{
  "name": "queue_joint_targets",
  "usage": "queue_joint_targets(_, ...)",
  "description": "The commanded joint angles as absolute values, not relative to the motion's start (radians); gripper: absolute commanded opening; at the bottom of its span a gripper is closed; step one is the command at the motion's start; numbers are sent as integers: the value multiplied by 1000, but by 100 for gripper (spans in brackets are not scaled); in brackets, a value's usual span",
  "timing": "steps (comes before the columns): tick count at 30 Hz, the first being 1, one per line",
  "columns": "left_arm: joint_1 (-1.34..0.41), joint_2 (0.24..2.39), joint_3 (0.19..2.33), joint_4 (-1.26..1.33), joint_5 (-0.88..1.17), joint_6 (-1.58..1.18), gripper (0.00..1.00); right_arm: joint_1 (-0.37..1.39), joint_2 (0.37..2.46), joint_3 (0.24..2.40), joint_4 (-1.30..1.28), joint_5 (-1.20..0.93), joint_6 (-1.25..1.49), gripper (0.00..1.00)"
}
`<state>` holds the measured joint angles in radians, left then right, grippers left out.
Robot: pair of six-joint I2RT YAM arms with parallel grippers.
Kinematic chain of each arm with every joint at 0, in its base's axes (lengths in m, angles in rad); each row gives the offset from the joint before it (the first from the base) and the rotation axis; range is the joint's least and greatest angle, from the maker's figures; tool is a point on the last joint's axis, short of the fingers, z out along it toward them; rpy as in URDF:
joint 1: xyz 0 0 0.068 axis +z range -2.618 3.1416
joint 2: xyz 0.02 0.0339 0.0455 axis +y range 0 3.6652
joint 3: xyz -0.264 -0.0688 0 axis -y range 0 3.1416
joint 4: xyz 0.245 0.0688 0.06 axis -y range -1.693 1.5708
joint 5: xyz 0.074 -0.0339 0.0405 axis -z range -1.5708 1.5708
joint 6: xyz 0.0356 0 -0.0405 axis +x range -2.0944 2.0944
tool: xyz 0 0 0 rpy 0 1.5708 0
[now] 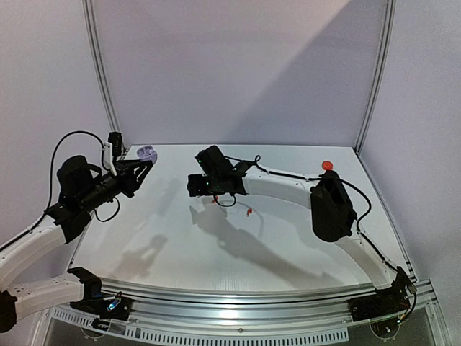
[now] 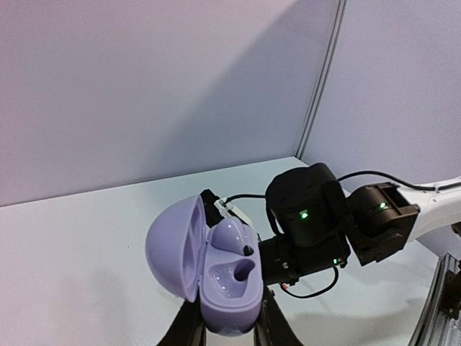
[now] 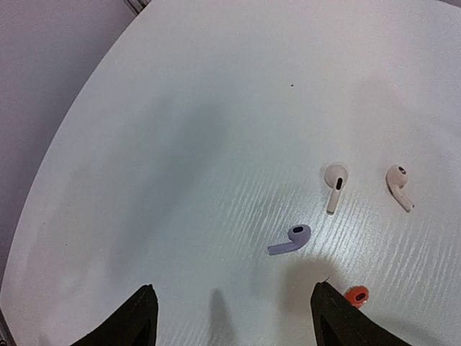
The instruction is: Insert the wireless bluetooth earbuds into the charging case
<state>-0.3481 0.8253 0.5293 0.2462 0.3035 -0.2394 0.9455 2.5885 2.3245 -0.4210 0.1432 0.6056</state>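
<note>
The lilac charging case (image 2: 229,288) is open, its lid (image 2: 173,249) swung left, and my left gripper (image 2: 229,326) is shut on its base and holds it above the table. One lilac earbud (image 2: 232,238) sits in the upper slot; the lower slot (image 2: 243,272) is empty. In the top view the case (image 1: 147,152) hangs at the far left. My right gripper (image 3: 234,321) stands open over the table with nothing between its fingers. Ahead of it lie a lilac earbud (image 3: 292,240), two white earbuds (image 3: 335,184) (image 3: 398,186) and a red earbud (image 3: 356,295).
A small red round case (image 1: 328,165) sits at the table's far right. A red earbud (image 1: 248,212) lies under the right forearm. The right arm's wrist (image 2: 310,223) is close behind the held case. Grey walls enclose the table's back and sides.
</note>
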Motion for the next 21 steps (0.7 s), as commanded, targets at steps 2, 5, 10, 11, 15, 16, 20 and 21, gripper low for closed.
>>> queue_joint_targets(2, -332, 821, 508, 238, 318, -234, 0, 920, 2665, 2385, -223, 116, 692, 71)
queue_joint_targets(5, -328, 827, 505, 249, 321, -233, 0, 912, 2715, 2399, -196, 131, 736, 68)
queue_joint_targets(10, -319, 827, 500, 259, 329, -236, 0, 899, 2774, 2429, -177, 137, 816, 57)
queue_joint_targets(11, -317, 827, 500, 262, 331, -236, 0, 900, 2783, 2440, -178, 135, 817, 55)
queue_joint_targets(15, -305, 827, 494, 264, 334, -243, 0, 899, 2805, 2450, -191, 148, 810, 50)
queue_joint_targets(16, -304, 826, 494, 265, 334, -244, 0, 899, 2807, 2450, -194, 151, 809, 50)
queue_joint_targets(20, -295, 823, 491, 269, 336, -245, 0, 898, 2817, 2450, -200, 150, 801, 49)
queue_joint_targets(21, -293, 823, 490, 269, 336, -245, 0, 899, 2818, 2450, -201, 149, 802, 48)
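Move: The lilac earbud still on the table is about 6 cm ahead of my right hand, roughly in line sideways and some 8 cm below. Around that earbud, the nearer white one lies about 4 cm farther out and 2 cm to the right, the second white one 6 cm farther out and 6 cm right, and the red one 2 cm nearer and 5 cm right. From my left hand, the lilac earbud is about 17 cm ahead, 8 cm right and 27 cm down. With my right hand I first slide forward over the table, then sink almost straight down towards the lilac earbud, about 4.5 cm forward and 5 cm down in all, drifting slightly left. As I go, I roll the hand some 15 degrees, its left side rising, and narrow the wide-open fingers to about half open, one to each side of the earbud, without gripping yet. ##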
